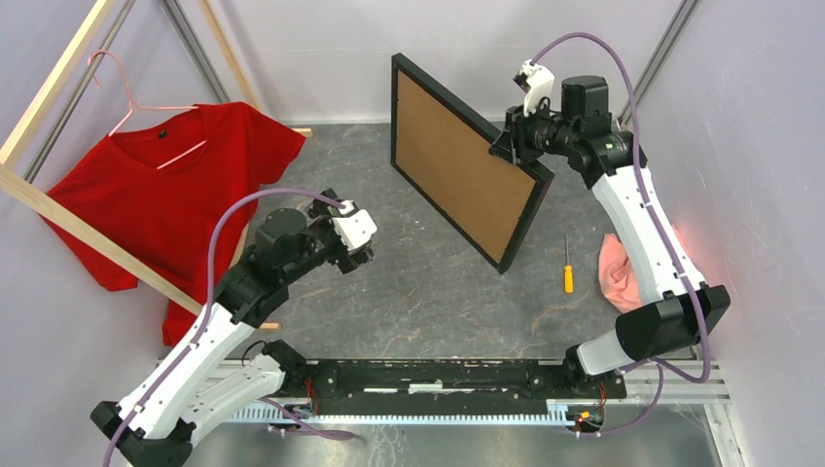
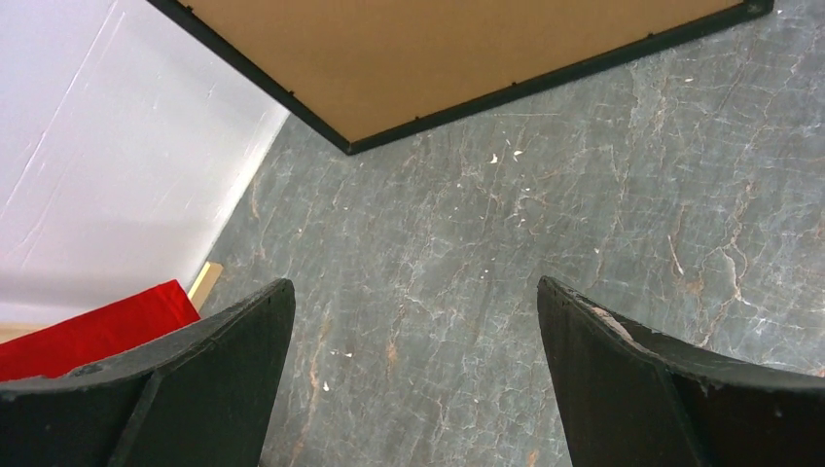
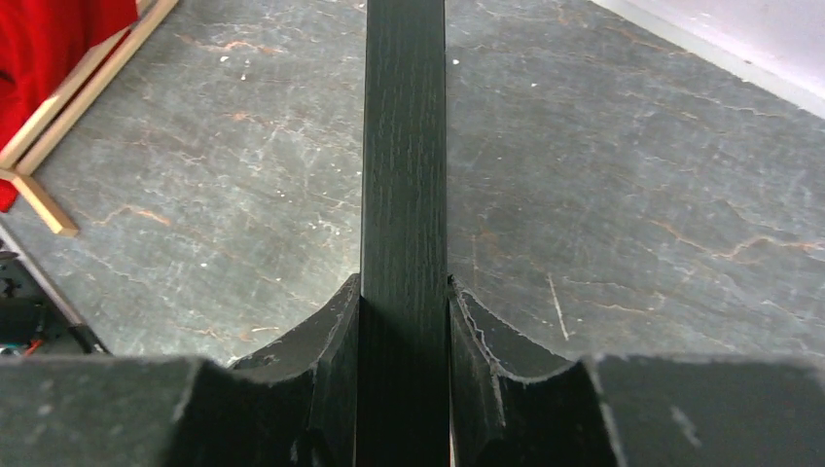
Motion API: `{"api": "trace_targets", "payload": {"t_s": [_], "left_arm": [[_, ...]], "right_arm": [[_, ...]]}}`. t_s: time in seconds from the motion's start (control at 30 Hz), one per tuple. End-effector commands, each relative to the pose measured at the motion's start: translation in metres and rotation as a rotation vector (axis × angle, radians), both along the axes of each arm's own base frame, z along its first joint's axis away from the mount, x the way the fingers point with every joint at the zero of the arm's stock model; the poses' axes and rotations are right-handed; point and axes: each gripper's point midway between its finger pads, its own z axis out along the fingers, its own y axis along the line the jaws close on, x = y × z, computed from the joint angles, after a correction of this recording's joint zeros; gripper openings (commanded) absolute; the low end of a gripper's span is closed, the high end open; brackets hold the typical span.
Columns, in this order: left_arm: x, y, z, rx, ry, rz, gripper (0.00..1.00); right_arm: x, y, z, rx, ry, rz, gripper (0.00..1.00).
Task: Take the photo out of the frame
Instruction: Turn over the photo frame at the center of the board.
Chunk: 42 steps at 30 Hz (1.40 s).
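Observation:
The black frame (image 1: 530,209) stands on edge at the middle back of the table, its brown backing board (image 1: 457,165) turned toward me. My right gripper (image 1: 513,144) is shut on the frame's upper right edge; in the right wrist view the black edge (image 3: 404,146) runs straight up between both fingers (image 3: 326,336). The photo is hidden behind the backing. My left gripper (image 1: 362,255) hovers open over the table left of the frame, nothing between its fingers (image 2: 229,360). The left wrist view shows the frame's lower corner (image 2: 350,148) ahead.
A red T-shirt (image 1: 180,209) on a pink hanger hangs from a pale wooden rack (image 1: 58,219) at the left. An orange-handled screwdriver (image 1: 568,265) and a pink cloth (image 1: 617,268) lie right of the frame. White walls close the back and sides.

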Motion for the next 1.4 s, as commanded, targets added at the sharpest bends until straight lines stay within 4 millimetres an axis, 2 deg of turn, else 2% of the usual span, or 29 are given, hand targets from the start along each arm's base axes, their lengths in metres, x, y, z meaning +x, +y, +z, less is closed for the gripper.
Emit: {"api": "trace_targets", "payload": {"t_s": [0.0,0.13,0.27,0.5,0.63,0.8,0.87,0.93,1.13,1.37], "left_arm": [[0.000,-0.006,0.007,-0.069,-0.006,-0.009,1.00],[0.000,-0.006,0.006,-0.070,-0.002,-0.007,1.00],[0.000,-0.006,0.001,-0.065,0.008,-0.008,1.00],[0.001,-0.004,-0.016,-0.041,0.024,0.000,1.00],[0.003,-0.002,-0.032,-0.026,0.032,0.013,1.00],[0.005,-0.003,-0.050,-0.014,0.057,0.015,1.00],[0.005,-0.004,-0.053,-0.016,0.062,0.014,1.00],[0.004,-0.005,-0.055,-0.019,0.065,0.012,1.00],[0.002,-0.004,-0.067,-0.021,0.078,0.012,1.00],[0.003,-0.006,-0.087,-0.030,0.099,0.020,1.00]], "right_arm": [[-0.014,0.021,0.113,0.205,-0.331,0.100,0.00],[-0.008,0.013,0.111,0.246,-0.306,0.066,0.00],[0.009,-0.003,0.104,0.277,-0.272,0.007,0.00],[0.040,-0.028,0.052,0.298,-0.142,-0.087,0.00],[0.047,-0.043,0.026,0.309,-0.095,-0.121,0.00],[0.052,-0.054,0.007,0.327,-0.047,-0.139,0.00],[0.050,-0.052,-0.002,0.333,-0.028,-0.130,0.00],[0.048,-0.063,-0.010,0.341,-0.023,-0.147,0.00],[0.020,-0.059,-0.046,0.390,-0.020,-0.119,0.00],[-0.005,-0.068,-0.092,0.444,-0.024,-0.166,0.00]]}}
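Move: The right hand holds the photo frame's upper long rim; the frame stands steeply, backing towards the left arm, its middle about 3 cm ahead, 8 cm left and 14 cm below. The bare board centre lies some 2 cm back, 12 cm left and 27 cm below, and the screwdriver 11 cm back, 21 cm right and 27 cm below. From the open left hand, the board centre is about 11 cm ahead, 21 cm right and 21 cm below. Keeping its pinch on the photo frame's raised rim, the right hand swings about 7 cm right and a little forward, then sinks and draws back, ending roughly 12 cm lower. It rolls its left side up, tips down and turns clockwise, around 35 degrees in all, laying the frame over towards the board. The left hand, open and empty, sinks about 9 cm beside it. ##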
